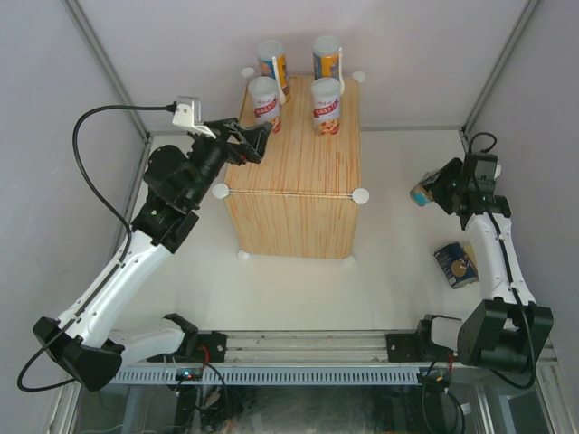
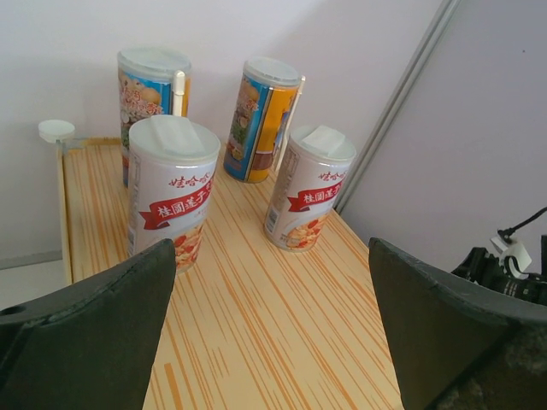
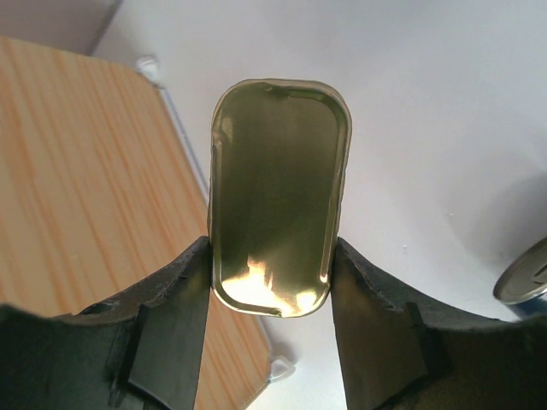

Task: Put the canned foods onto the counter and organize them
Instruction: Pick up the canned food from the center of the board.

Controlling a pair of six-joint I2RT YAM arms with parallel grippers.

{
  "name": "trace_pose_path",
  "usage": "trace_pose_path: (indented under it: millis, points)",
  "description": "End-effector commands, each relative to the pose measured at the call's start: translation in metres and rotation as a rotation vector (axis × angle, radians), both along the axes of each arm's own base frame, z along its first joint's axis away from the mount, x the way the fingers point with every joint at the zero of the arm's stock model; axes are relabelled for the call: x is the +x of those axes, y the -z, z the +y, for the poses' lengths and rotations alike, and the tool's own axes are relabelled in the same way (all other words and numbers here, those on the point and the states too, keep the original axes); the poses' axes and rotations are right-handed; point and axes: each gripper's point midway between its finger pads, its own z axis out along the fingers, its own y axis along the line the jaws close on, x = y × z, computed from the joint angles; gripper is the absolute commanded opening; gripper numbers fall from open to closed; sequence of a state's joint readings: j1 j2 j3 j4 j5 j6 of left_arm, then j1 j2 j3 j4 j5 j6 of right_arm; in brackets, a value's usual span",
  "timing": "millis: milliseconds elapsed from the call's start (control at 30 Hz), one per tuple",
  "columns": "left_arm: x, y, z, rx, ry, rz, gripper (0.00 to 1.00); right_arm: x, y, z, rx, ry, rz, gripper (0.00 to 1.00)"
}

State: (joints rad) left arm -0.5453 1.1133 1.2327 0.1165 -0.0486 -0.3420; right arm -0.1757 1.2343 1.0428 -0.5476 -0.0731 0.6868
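On the counter [image 1: 303, 172], a light wood-grain box, two tall blue-orange cans [image 1: 273, 61] [image 1: 327, 57] stand at the back. Two shorter white-red cans [image 1: 265, 101] [image 1: 326, 106] stand upright just in front of them. My left gripper [image 1: 250, 145] hovers open over the counter's left side, and nothing is between its fingers [image 2: 102, 333]. The white-red cans [image 2: 169, 188] [image 2: 308, 188] lie ahead of it. My right gripper [image 1: 425, 193] hangs right of the counter, shut on a flat gold tin [image 3: 278, 196] by its long sides. A second flat tin [image 1: 456, 265] lies on the table.
White round knobs [image 1: 360, 194] [image 1: 220, 191] stick out at the counter's corners. White walls with grey frame posts [image 1: 493, 77] close in the table at the back and sides. A can's rim with a blue side [image 3: 526, 278] shows low right in the right wrist view.
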Motion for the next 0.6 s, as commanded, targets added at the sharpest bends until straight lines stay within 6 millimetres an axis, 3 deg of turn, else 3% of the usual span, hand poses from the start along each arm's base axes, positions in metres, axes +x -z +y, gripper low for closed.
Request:
trace_pose_path:
  millis: [0,567]
  points:
    - [-0.024,-0.052,0.004,-0.073,0.033,-0.096,0.97,0.012,-0.073,0.012,0.006,-0.019,-0.214,0.0]
    - [-0.035,-0.061,-0.012,-0.096,0.089,-0.095,0.97,-0.024,-0.152,0.054,0.022,-0.121,-0.419,0.0]
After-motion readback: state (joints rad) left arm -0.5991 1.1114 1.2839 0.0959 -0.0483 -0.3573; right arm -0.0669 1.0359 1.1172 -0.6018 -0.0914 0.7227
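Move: The right gripper already holds a can; the top of the wooden box has its middle about 34 cm to the left, 12 cm ahead and 10 cm above. The nearer white can on that top stands some 26 cm left, 10 cm ahead and 16 cm up; the dark blue can on the table lies roughly 13 cm back, 8 cm right and 15 cm below. From the left gripper the box top's middle is around 16 cm ahead, 7 cm right and 17 cm down. Keep the can pinched in the right gripper and raise it about 9 cm, carrying it some 4 cm left towards the wooden box's top and easing back slightly, while the fingers tip upwards by roughly 15 degrees. Let the open, empty left gripper shift about 3 cm up, back and to the right. ##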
